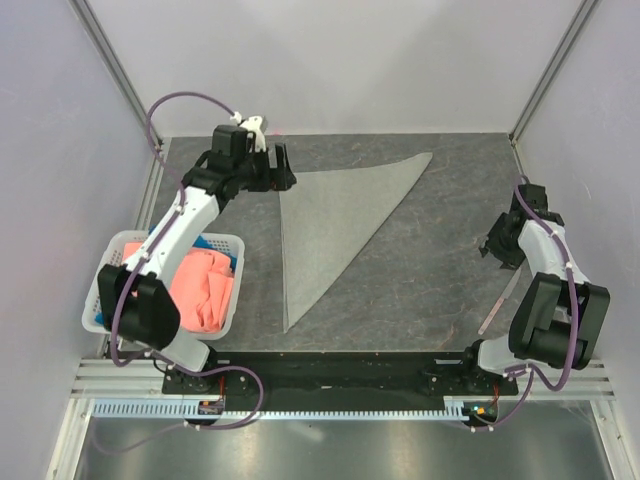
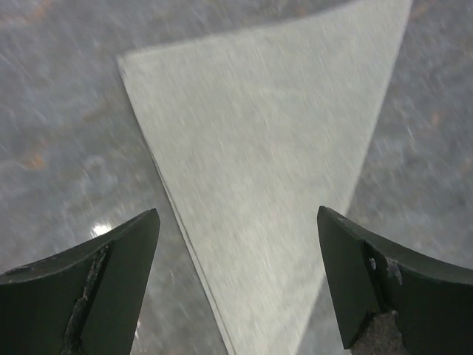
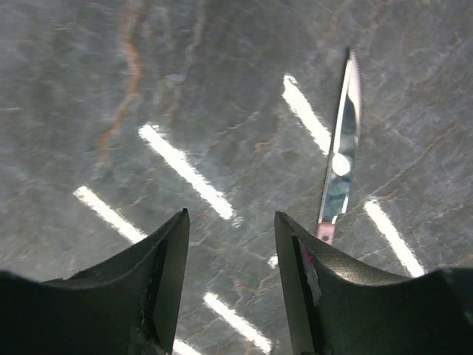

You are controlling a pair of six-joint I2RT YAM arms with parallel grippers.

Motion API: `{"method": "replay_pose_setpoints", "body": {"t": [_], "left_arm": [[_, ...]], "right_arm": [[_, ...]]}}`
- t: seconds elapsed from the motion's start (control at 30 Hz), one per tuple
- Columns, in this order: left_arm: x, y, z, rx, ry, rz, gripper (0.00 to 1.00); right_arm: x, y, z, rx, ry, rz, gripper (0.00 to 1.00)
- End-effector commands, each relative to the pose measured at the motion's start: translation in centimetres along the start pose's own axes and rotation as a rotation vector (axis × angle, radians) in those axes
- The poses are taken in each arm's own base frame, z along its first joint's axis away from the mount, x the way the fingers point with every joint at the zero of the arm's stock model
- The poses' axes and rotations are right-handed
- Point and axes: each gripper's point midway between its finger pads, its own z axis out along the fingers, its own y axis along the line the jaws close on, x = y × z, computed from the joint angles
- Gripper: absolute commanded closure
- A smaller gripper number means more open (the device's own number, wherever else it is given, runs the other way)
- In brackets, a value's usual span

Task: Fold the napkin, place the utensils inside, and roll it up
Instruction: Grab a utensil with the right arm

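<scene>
The light grey napkin [image 1: 335,225] lies flat on the table, folded into a triangle with its long point toward the front. My left gripper [image 1: 283,168] hovers open over the napkin's far left corner, and nothing is between its fingers [image 2: 111,274]. In the left wrist view the napkin [image 2: 273,148] spreads out ahead of that gripper [image 2: 238,214], its layered edge running between the jaws. A knife with a pinkish handle, the utensil [image 1: 503,300], lies on the table at the right. My right gripper [image 1: 495,245] is open and empty. In its wrist view the knife [image 3: 341,159] lies just right of that gripper [image 3: 230,214].
A white basket [image 1: 170,237] stands at the left front edge, holding a coral-orange cloth [image 1: 205,285] and a blue cloth [image 1: 215,243]. Pale walls and metal frame posts enclose the dark stone-patterned table [image 1: 430,230].
</scene>
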Motion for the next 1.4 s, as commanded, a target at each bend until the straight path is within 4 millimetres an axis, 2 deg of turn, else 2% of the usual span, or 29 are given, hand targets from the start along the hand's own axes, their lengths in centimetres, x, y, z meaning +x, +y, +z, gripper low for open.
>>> {"method": "replay_pose_setpoints", "body": {"t": [0.0,0.03,0.1,0.23,0.5,0.63,0.7,0.77,0.9,1.03,1.13,1.17,1.37], "left_arm": [[5.7,-1.6,-0.8,0.125,0.119,-0.099,0.07],[7.0,-1.8,-0.6,0.131,0.13,-0.094,0.07],[7.6,-2.5,-1.0,0.154,0.128,-0.085,0.07],[7.2,-4.7,-2.3,0.24,0.122,-0.079,0.08],[7.8,-6.5,-3.2,0.294,0.154,-0.031,0.08],[7.7,-6.2,-3.1,0.285,0.15,-0.021,0.08],[7.8,-6.3,-3.0,0.285,0.153,-0.021,0.08],[7.8,-6.3,-3.0,0.291,0.156,-0.021,0.08],[8.1,-6.3,-2.9,0.293,0.166,-0.024,0.08],[7.9,-6.6,-3.0,0.303,0.161,-0.029,0.08],[8.0,-6.4,-2.9,0.296,0.16,-0.028,0.08],[8.0,-6.3,-2.9,0.291,0.16,-0.026,0.08],[7.8,-6.0,-2.9,0.274,0.15,-0.019,0.08]], "right_arm": [[0.1,-2.8,1.5,0.092,-0.009,0.025,0.42],[-0.2,-3.4,1.8,0.108,-0.026,0.033,0.43],[0.2,-4.2,2.3,0.144,-0.023,0.023,0.43],[-0.1,-5.7,3.1,0.212,-0.012,0.024,0.43],[-1.7,-7.7,4.9,0.294,-0.019,-0.004,0.42],[-2.6,-8.4,5.4,0.3,-0.033,-0.002,0.42],[-2.4,-8.8,5.9,0.296,-0.026,0.001,0.41],[-1.3,-8.9,6.6,0.28,0.012,0.01,0.42],[0.4,-8.4,7.6,0.237,0.069,0.035,0.44],[1.9,-7.0,8.4,0.16,0.113,0.058,0.45],[2.7,-6.2,8.8,0.114,0.136,0.067,0.51],[3.1,-5.7,8.8,0.085,0.147,0.077,0.56],[3.5,-2.7,9.2,-0.036,0.132,0.123,0.7]]}}
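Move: The knife lies on the table, its middle about 10 cm back and 3 cm right of the right hand and 7 cm below it. Its blade runs out to a tip about level with the hand and 9 cm to its right. The metal rail is about 16 cm straight right; the napkin's middle is roughly 13 cm ahead and 35 cm left. From the left hand the knife is some 25 cm back, 53 cm right and 22 cm lower. Rightward and down, drawing slightly back, the right hand goes about 8 cm over to the blade end of the knife and sinks to the table, then eases forward and a little left as its half-open fingers close partway around the blade near the tip, pushing the blade leftward. The empty left hand, open, pulls back some 9 cm, lower and slightly right, over the napkin. ##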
